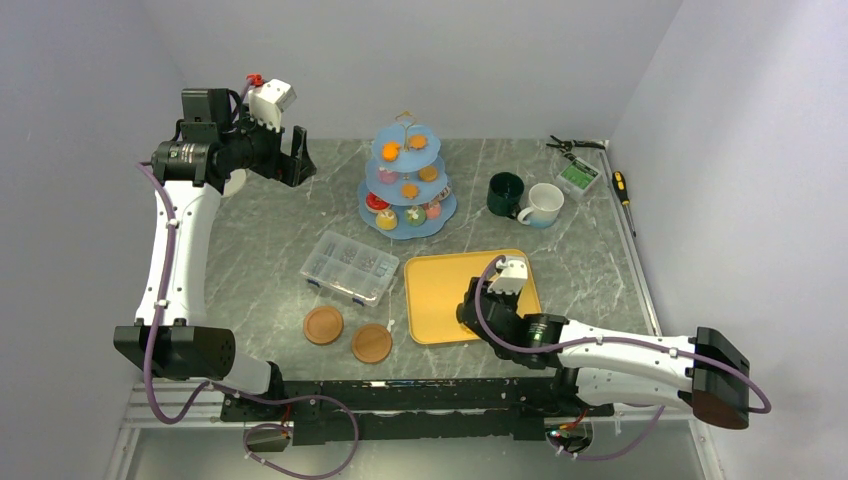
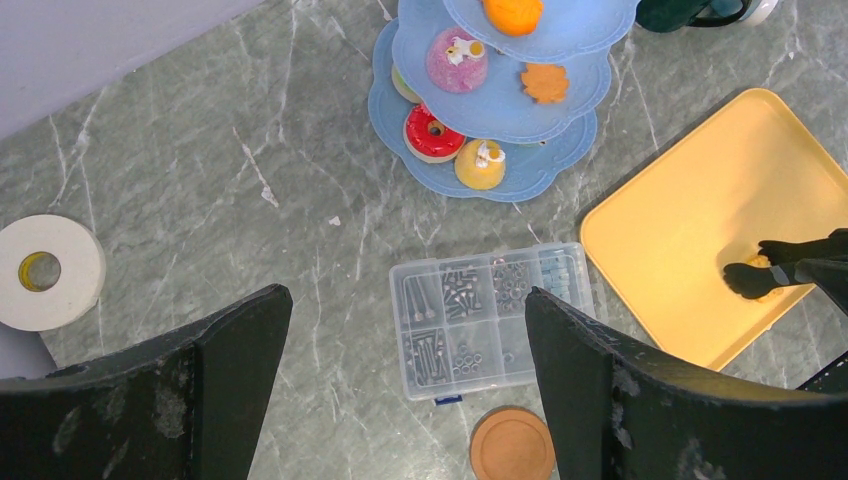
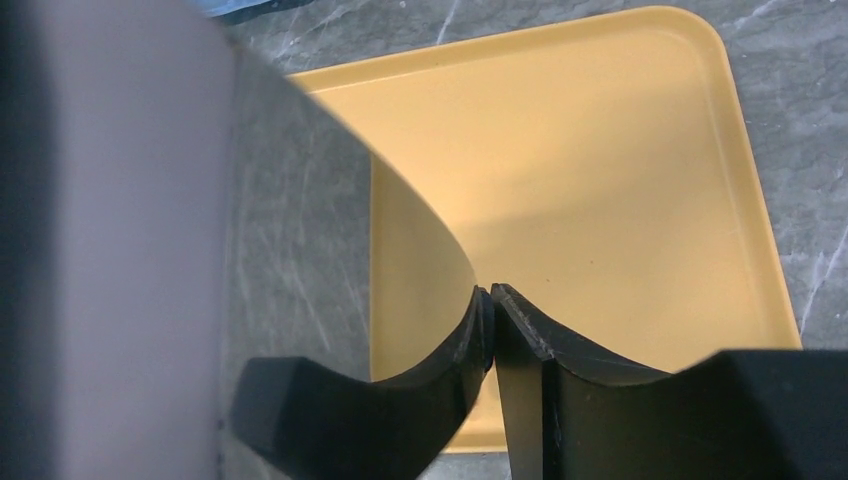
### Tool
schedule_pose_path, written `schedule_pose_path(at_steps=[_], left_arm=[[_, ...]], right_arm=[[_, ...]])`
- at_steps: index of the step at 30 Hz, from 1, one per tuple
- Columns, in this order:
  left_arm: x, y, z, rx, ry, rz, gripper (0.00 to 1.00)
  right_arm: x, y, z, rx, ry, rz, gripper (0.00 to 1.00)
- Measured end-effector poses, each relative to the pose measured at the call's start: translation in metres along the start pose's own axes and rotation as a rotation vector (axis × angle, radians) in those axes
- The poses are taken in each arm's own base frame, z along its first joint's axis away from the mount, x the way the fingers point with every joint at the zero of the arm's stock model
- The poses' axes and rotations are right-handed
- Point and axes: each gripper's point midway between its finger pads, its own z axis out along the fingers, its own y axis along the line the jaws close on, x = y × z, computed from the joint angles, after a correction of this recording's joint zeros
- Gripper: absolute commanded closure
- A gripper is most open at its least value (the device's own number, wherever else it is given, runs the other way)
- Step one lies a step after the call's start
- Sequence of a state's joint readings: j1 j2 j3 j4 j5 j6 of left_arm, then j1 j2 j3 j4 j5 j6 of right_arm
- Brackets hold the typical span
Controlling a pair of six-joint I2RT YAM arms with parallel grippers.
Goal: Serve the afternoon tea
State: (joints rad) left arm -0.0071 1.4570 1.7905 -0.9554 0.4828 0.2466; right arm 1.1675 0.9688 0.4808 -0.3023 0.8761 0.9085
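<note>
The light-blue three-tier stand (image 1: 440,222) holds toy treats: a red doughnut (image 2: 433,133), a pink cake (image 2: 455,62), an orange biscuit (image 2: 545,82). Right of it stand a dark-green mug (image 1: 505,193) and a white mug (image 1: 543,203). My right gripper (image 1: 487,305) hangs low over the yellow tray's (image 1: 450,290) near-left part, its black fingers part open. The fingertips are above the tray. A small brownish bit shows beside them in the left wrist view; I cannot tell what it is. My left gripper (image 2: 408,295) is raised at the back left, open and empty.
A clear compartment box (image 1: 350,267) of screws lies left of the tray. Two brown coasters (image 1: 323,325) (image 1: 372,343) sit in front of it. A tape roll (image 2: 45,272) lies at the far left. Pliers (image 1: 575,145), a small green box (image 1: 577,177) and a screwdriver (image 1: 622,187) are at the back right.
</note>
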Motion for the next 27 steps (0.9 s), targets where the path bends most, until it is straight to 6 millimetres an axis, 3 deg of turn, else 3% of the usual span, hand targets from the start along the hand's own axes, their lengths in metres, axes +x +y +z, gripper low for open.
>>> schedule_pose_path(at_steps=[10, 13, 17, 27], left_arm=[[0.0, 0.0, 0.0, 0.0, 0.0, 0.001, 0.07], [0.0, 0.0, 0.0, 0.0, -0.001, 0.001, 0.07], [0.0, 0.0, 0.0, -0.001, -0.001, 0.001, 0.07], [-0.001, -0.001, -0.002, -0.002, -0.006, 0.006, 0.07]], right_arm=[[0.011, 0.006, -0.011, 0.011, 0.005, -0.02, 0.43], [0.012, 0.009, -0.012, 0.026, -0.006, -0.041, 0.49], [0.011, 0.01, -0.012, 0.03, -0.017, -0.036, 0.66], [-0.001, 0.017, -0.012, -0.015, -0.045, -0.116, 0.72]])
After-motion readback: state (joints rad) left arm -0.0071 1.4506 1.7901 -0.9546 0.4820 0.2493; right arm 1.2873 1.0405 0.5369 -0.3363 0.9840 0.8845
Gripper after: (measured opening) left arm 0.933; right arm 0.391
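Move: The last orange biscuit lies low in the yellow tray between the right hand's open fingers, its middle 1 or 2 cm back and about 1 cm left of the hand point, almost level with it. The tray's middle is some 3 cm ahead; the blue cake stand is about 22 cm ahead and 14 cm left, and the nearer brown coaster about 21 cm left and 6 cm back. From the left hand, the biscuit is roughly 20 cm back, 34 cm right and 24 cm below. The biscuit is pinched low in the tray: the right hand, fingers already straddling it, draws back about 1.5 cm and drifts some 1 cm left, then holds there while the fingers close until they settle part-open on the biscuit. Keeping that grip, the hand starts up about 1 cm, easing forward and left again with a slight roll. ##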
